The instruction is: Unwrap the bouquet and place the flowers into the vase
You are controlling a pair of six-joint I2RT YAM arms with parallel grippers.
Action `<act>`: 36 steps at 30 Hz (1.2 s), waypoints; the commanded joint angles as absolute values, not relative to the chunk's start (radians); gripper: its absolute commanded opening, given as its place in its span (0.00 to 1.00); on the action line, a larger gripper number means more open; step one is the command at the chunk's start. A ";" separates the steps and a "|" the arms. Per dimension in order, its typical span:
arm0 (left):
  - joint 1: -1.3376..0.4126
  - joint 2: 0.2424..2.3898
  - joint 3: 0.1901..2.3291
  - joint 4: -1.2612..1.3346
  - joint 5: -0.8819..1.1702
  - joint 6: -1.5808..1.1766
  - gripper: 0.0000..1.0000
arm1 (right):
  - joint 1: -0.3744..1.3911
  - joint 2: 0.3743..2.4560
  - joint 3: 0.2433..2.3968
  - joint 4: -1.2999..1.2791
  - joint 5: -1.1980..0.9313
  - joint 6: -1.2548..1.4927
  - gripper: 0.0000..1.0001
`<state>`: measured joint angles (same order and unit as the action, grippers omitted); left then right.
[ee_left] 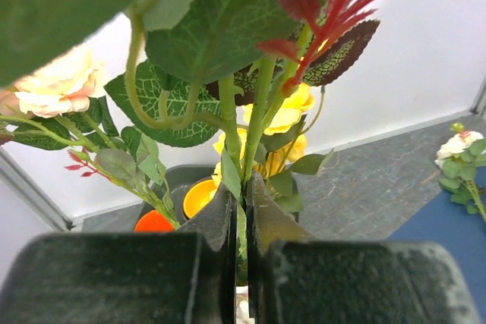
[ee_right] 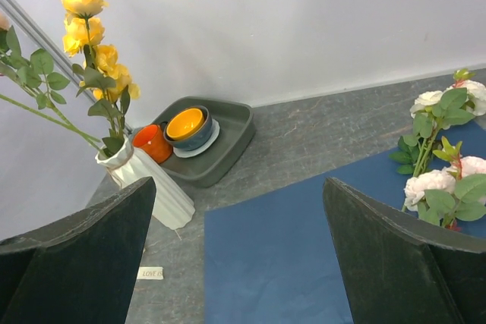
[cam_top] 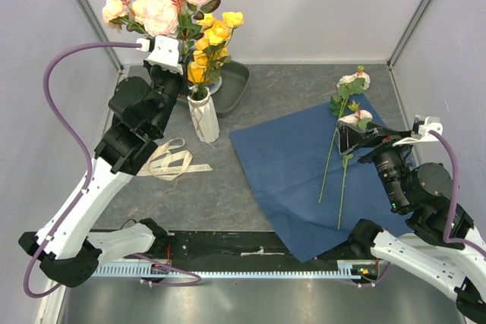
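Observation:
The white ribbed vase (cam_top: 203, 116) (ee_right: 149, 185) stands on the table and holds yellow flowers (cam_top: 210, 42) (ee_right: 96, 45). Above and just left of it, my left gripper (cam_top: 181, 55) (ee_left: 241, 214) is shut on the green stems (ee_left: 257, 123) of a bunch of pink flowers (cam_top: 162, 8) (ee_left: 55, 86). The blue paper (cam_top: 310, 166) (ee_right: 302, 252) lies unfolded and flat. Two pink flowers (cam_top: 346, 122) (ee_right: 442, 178) lie on its far right part. My right gripper (cam_top: 357, 136) (ee_right: 239, 256) hovers open over the paper beside them, with nothing between its fingers.
The cream ribbon (cam_top: 171, 160) (ee_right: 150, 272) lies loose on the table left of the vase. A dark grey tray (cam_top: 237, 87) (ee_right: 228, 151) behind the vase holds an orange bowl (ee_right: 185, 123) (ee_left: 199, 195) and an orange cup (ee_right: 152, 143) (ee_left: 152, 222). Walls enclose three sides.

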<state>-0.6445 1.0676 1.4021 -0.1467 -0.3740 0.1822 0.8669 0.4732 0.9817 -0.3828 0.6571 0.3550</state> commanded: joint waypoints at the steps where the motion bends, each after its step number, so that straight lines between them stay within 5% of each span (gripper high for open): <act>1: -0.641 1.075 1.442 -0.092 -0.440 0.262 0.02 | 0.868 0.463 0.971 -0.396 0.686 0.368 0.98; 36: -0.614 1.140 1.359 -0.158 -0.514 0.132 0.02 | 0.867 0.532 0.943 -0.390 0.686 0.397 0.98</act>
<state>-0.6170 1.1339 1.3705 -0.1818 -0.4679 0.1741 0.8669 0.5205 0.9459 -0.4053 0.6716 0.3828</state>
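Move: The left hand holds the peach peony high over the vase: the vase's middle lies about 4 cm ahead, 1 cm right and 37 cm below. The dark tray stands some 20 cm beyond the vase and 5 cm left of it; the ribbon lies roughly 7 cm back and 9 cm left of the hand, on the table. From the empty right hand, the near peony's bloom is about 21 cm ahead, 12 cm right, 36 cm down, and the far peony's bloom 14 cm beyond it and 2 cm farther right. Lowering the held peony stem towards the vase, the left hand eases forward about 3 cm, then mostly down, some 5 cm in all, tipping a little downward and turning slightly counter-clockwise while its shut fingers keep the stem. The right hand, still wide open, sinks about 3 cm towards the peonies on the blue sheet, drifting slightly forward and left. ##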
